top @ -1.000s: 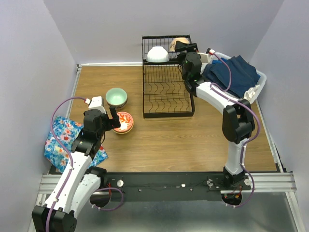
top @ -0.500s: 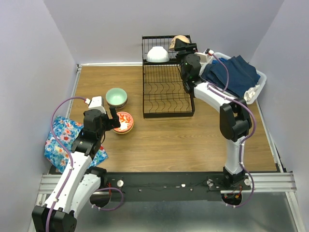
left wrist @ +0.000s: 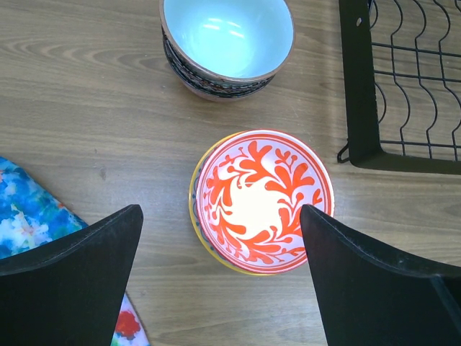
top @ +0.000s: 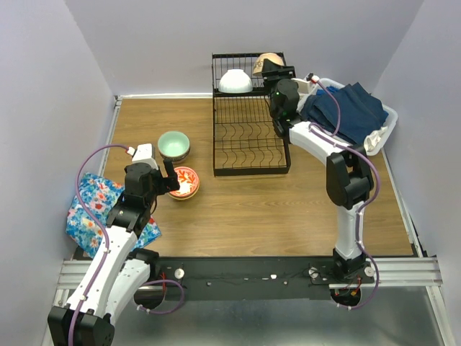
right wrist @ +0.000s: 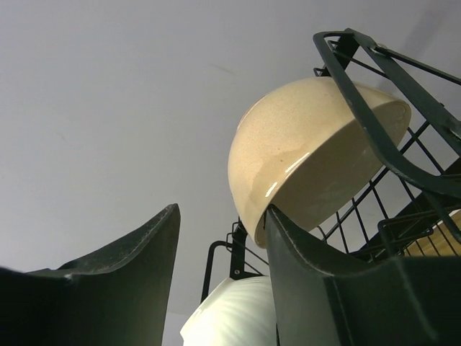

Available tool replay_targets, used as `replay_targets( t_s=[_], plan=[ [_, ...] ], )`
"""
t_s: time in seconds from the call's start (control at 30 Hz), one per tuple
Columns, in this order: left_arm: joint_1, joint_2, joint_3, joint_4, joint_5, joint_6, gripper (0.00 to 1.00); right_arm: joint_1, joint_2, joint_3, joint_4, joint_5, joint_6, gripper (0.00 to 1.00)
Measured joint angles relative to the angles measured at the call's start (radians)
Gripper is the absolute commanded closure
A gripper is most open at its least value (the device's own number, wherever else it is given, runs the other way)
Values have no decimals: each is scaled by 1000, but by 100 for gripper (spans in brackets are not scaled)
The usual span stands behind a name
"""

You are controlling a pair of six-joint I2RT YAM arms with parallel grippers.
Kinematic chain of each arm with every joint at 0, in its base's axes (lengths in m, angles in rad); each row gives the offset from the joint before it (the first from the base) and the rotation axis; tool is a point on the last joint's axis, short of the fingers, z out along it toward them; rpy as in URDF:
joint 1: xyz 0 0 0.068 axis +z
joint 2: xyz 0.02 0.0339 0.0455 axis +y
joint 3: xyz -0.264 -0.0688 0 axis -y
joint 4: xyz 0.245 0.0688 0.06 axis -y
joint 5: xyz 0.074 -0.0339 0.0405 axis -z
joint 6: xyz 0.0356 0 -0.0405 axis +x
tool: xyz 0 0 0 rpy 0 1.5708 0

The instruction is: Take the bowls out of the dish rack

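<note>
The black wire dish rack (top: 248, 137) stands at the back centre. On its raised shelf rest a white bowl (top: 235, 81) and a beige bowl (top: 268, 60), both upside down, the beige one tilted. My right gripper (top: 274, 70) reaches up at the beige bowl (right wrist: 310, 158). The bowl's rim touches the right finger while the left finger stands apart, so the right gripper (right wrist: 222, 213) is open. The white bowl (right wrist: 230, 321) shows below. My left gripper (left wrist: 220, 216) hangs wide open over a red-patterned bowl (left wrist: 263, 198) nested in a yellow-rimmed one. Beside it a mint-green bowl (left wrist: 227, 36) tops another stack.
A white basket of blue cloths (top: 346, 112) sits right of the rack, close to my right arm. A floral cloth (top: 94, 209) lies at the left edge under my left arm. The rack's front corner (left wrist: 360, 108) is just right of the red bowl.
My right gripper has pushed slightly farther back toward the beige bowl and its jaws have narrowed. The left arm and the bowls on the table have not moved.
</note>
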Motion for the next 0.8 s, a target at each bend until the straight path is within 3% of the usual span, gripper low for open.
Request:
replay_targets(
  t_s=[0.4, 0.8],
  plan=[
    [1, 10, 0, 0, 0, 0, 1, -23, 36, -8, 86, -50, 35, 65],
    [3, 11, 0, 0, 0, 0, 1, -40, 52, -10, 195, -83, 44, 98]
  ],
)
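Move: The tan bowl sits tipped on the rack's top shelf, about 5 cm ahead of the right hand, 3 cm to its left and 2 cm lower. The white bowl is some 13 cm left of that hand, 5 cm back and 3 cm lower; the shelf's end rail is roughly 5 cm right and 1 cm back. From the left hand, the tan bowl lies about 37 cm ahead, 32 cm right and 14 cm higher. The right hand nearly shuts its fingers at the tan bowl's rim, edging up about 1 cm and tilting upward. ##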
